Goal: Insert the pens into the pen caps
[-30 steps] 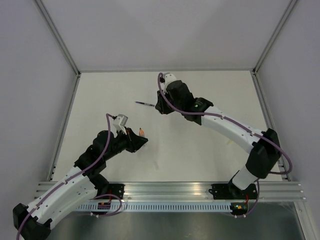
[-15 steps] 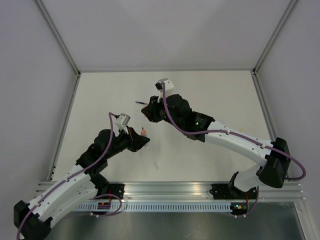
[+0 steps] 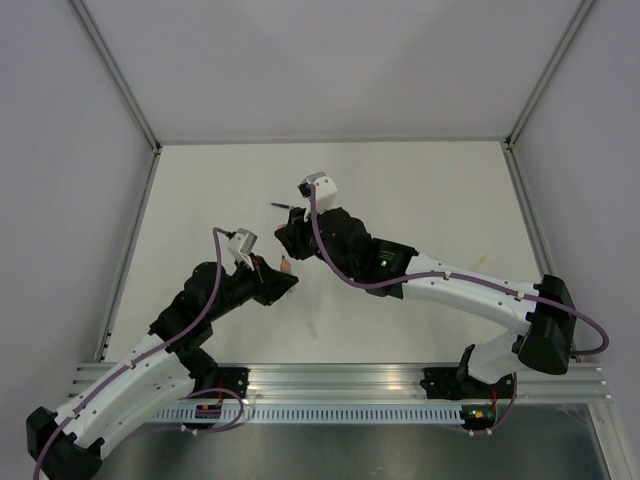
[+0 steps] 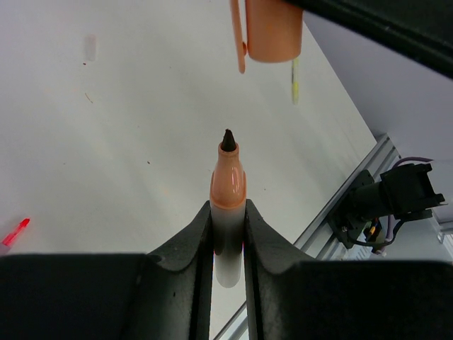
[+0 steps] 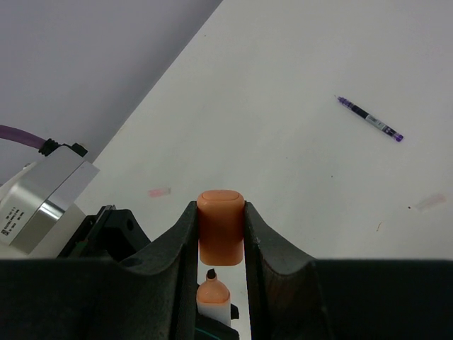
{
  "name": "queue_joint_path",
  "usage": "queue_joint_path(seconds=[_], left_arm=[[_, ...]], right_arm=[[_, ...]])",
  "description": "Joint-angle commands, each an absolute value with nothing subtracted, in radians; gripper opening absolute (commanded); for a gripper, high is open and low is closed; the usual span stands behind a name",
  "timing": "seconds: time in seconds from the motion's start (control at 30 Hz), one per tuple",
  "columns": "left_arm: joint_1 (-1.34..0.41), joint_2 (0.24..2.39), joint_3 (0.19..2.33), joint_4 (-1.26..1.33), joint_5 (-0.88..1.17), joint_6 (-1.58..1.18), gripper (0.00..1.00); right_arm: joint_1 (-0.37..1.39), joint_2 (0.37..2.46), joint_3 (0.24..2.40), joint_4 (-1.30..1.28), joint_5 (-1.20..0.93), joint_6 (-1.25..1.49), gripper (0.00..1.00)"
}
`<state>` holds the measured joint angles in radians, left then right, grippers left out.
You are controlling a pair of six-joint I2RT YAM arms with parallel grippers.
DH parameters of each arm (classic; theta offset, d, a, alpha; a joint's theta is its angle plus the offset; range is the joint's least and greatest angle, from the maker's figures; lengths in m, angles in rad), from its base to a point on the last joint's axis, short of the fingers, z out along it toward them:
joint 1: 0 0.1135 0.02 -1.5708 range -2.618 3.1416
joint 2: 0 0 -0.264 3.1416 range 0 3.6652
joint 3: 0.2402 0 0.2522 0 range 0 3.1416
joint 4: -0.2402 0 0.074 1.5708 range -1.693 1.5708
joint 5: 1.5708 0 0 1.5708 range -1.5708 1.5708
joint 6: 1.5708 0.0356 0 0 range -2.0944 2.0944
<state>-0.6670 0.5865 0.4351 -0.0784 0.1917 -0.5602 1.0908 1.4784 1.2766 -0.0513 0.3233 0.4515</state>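
My left gripper (image 4: 228,209) is shut on a pen (image 4: 228,180) with a white barrel, an orange neck and a black tip that points up and away. My right gripper (image 5: 221,210) is shut on a stubby orange pen cap (image 5: 221,237). The cap's open end hangs just above the pen's tip (image 5: 210,275), with a small gap and a little sideways offset. In the left wrist view the cap (image 4: 272,32) sits above and slightly right of the tip. From above, the two grippers (image 3: 283,281) (image 3: 290,240) meet mid-table.
A dark purple pen (image 3: 283,206) lies on the table beyond the right gripper, also seen as the purple pen (image 5: 369,119). A pale yellow pen (image 4: 294,80) and a red pen (image 4: 14,231) lie on the table. An aluminium rail (image 3: 340,380) runs along the near edge.
The right arm has swung left and toward me, bringing the cap from beside the purple pen up over the left gripper's pen tip. The left arm has barely moved.
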Motion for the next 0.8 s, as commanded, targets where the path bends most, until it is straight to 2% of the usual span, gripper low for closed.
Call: queue_joint_path(seconds=[0.0,0.43,0.77], left_arm=[[-0.666,0.569,0.428,-0.038,0.192,-0.543,0.02],[-0.666,0.563,0.43,-0.04,0.172,-0.549,0.02],[-0.664,0.523,0.428,-0.064,0.117,-0.563,0.02]], right_arm=[[1.115,1.494,1.264,-0.009,0.379,0.433,0.0],[1.204,1.519,1.235,0.021,0.483,0.408,0.0],[1.308,1.565,1.247,-0.032,0.704,0.391,0.0]])
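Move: The right hand holds the orange pen cap; the bare tip of the orange-white pen in the left fingers lies about 3 cm back, 1 cm left and 4 cm below it. From the left hand the cap is roughly 4 cm ahead, 2 cm right and 9 cm up. A dark pen lies on the table some 28 cm ahead, 4 cm left and 28 cm below the right hand; a pink pen lies about 8 cm ahead, 11 cm left and 18 cm below the left hand. Down and back at a steady pace, with a smaller drift left, the right hand carries the cap about 5 cm onto the upturned pen tip, its wrist turning some 10 degrees, mostly late on. Its fingers keep their grip on the cap. The left hand stays almost in place, still pinching the pen with the tip up as the cap meets it. ##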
